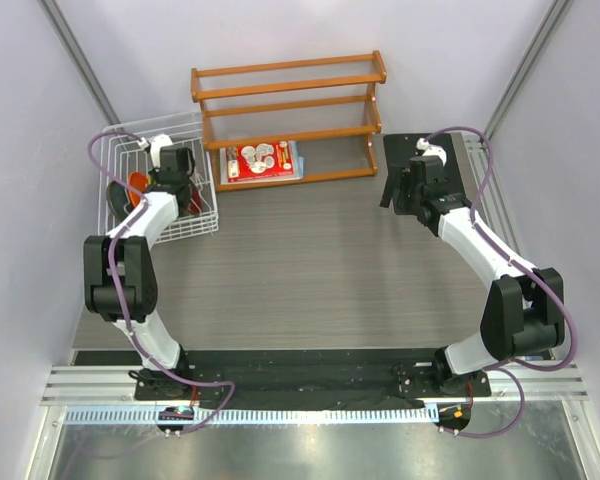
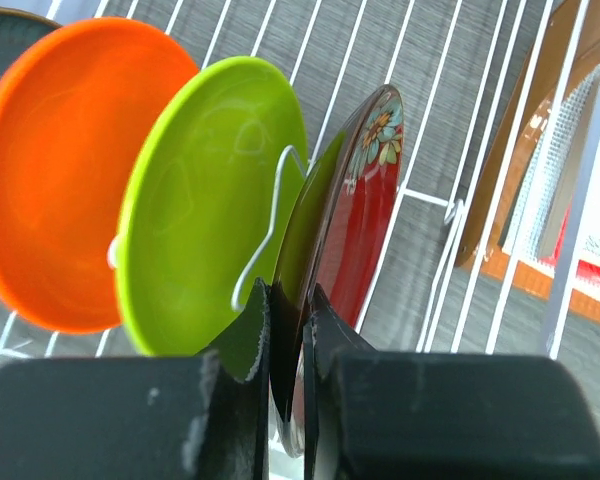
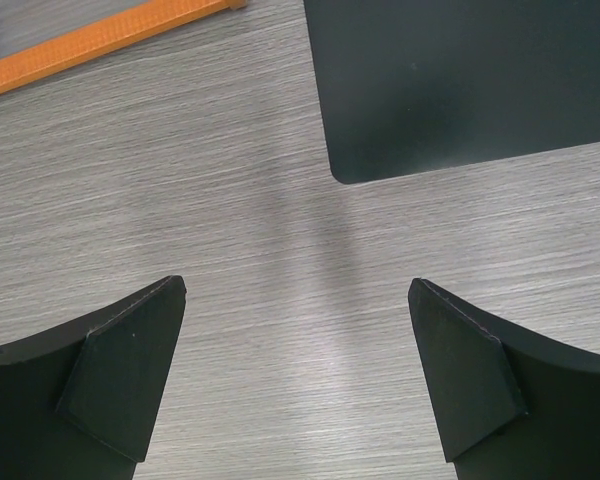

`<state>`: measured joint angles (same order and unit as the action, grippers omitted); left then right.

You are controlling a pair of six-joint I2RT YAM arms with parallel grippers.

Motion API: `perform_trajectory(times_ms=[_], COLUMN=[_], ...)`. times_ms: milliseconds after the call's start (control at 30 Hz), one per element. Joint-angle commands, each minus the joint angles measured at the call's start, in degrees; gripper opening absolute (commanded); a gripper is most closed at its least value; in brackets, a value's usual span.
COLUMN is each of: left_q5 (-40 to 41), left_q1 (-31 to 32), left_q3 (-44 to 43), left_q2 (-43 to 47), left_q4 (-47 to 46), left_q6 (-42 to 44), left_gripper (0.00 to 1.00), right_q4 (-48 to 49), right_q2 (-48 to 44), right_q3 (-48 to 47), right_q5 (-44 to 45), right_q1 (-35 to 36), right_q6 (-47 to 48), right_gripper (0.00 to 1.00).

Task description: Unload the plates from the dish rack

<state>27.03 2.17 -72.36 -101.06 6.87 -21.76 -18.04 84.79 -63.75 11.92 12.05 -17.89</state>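
The white wire dish rack (image 1: 202,224) stands at the far left of the table. In the left wrist view the plates stand on edge between its tines (image 2: 450,210): a blue-grey one (image 2: 5,30), an orange one (image 2: 65,170), a lime green one (image 2: 215,200) and a dark red floral one (image 2: 365,210). My left gripper (image 2: 288,290) is inside the rack (image 1: 175,185), shut on the rim of the dark red plate. My right gripper (image 3: 298,290) hangs open over bare table at the far right (image 1: 405,190), holding nothing.
A brown wooden three-tier shelf (image 1: 290,110) stands at the back, with a flat red-and-white package (image 1: 263,160) on its lowest tier. A black mat (image 1: 430,155) lies under the right arm, its corner just beyond the right fingers (image 3: 460,80).
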Motion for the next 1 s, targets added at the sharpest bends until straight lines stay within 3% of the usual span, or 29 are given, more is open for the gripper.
perform_trajectory(times_ms=[0,233,367,467,567,700,967], left_q5=[-0.7,-4.3,-9.3,-16.2,-32.2,-42.8,-43.5], left_q1=[-0.2,-0.2,-0.2,-0.2,-0.2,2.0,11.3], left_q3=[-2.5,-8.7,-7.5,-3.7,1.1,11.5,19.3], left_q2=[8.9,16.8,22.1,26.2,27.9,28.5,26.2], left_q4=[0.9,9.7,11.4,9.1,5.2,-5.7,-19.2], left_q6=[-2.2,-1.8,-4.2,-7.2,-12.8,-20.9,-27.9], left_gripper=[0.00,0.00,0.00,0.00,0.00,0.00,0.00], right_q4=[1.6,1.7,2.1,3.8,8.0,16.1,28.9], right_q2=[-0.9,-1.6,-2.5,-3.3,-5.2,-6.2,-1.8], right_q3=[0.4,0.6,0.6,1.2,2.8,5.4,8.8], right_q5=[-0.1,-2.7,-7.6,-12.6,-22.1,-31.9,-39.7], right_q1=[0.2,0.3,0.2,0.3,0.3,0.6,4.2], right_q6=[0.0,-0.5,-1.0,-1.8,-5.0,-11.3,-19.4], right_gripper=[0.99,1.00,1.00,1.00,1.00,0.98,0.96])
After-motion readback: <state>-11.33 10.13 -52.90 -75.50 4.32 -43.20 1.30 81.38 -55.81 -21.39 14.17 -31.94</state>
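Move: The left fingers already pinch the red plate in the dish rack, and it is carried towards the empty right gripper, some 55 cm to the right and about 6 cm nearer the base. From the left hand, the green plate stands about 4 cm left, 1 cm ahead and 5 cm lower; the orange plate is roughly 9 cm left, level fore-and-aft and equally low; the red box on the shelf is 20 cm right, 10 cm ahead and 11 cm below. From the right hand, the red plate lies about 54 cm left, 7 cm ahead and slightly lower. Keeping its pinch on the red plate, the left hand draws it up some 17 cm and back out of the dish rack, then swings right while sinking towards the open table before the shelf, its left side rolling down and the wrist turning clockwise. After a short wait the right hand, fingers still wide open, travels about 12 cm left towards the plate, rolling left side up and turning counter-clockwise. ##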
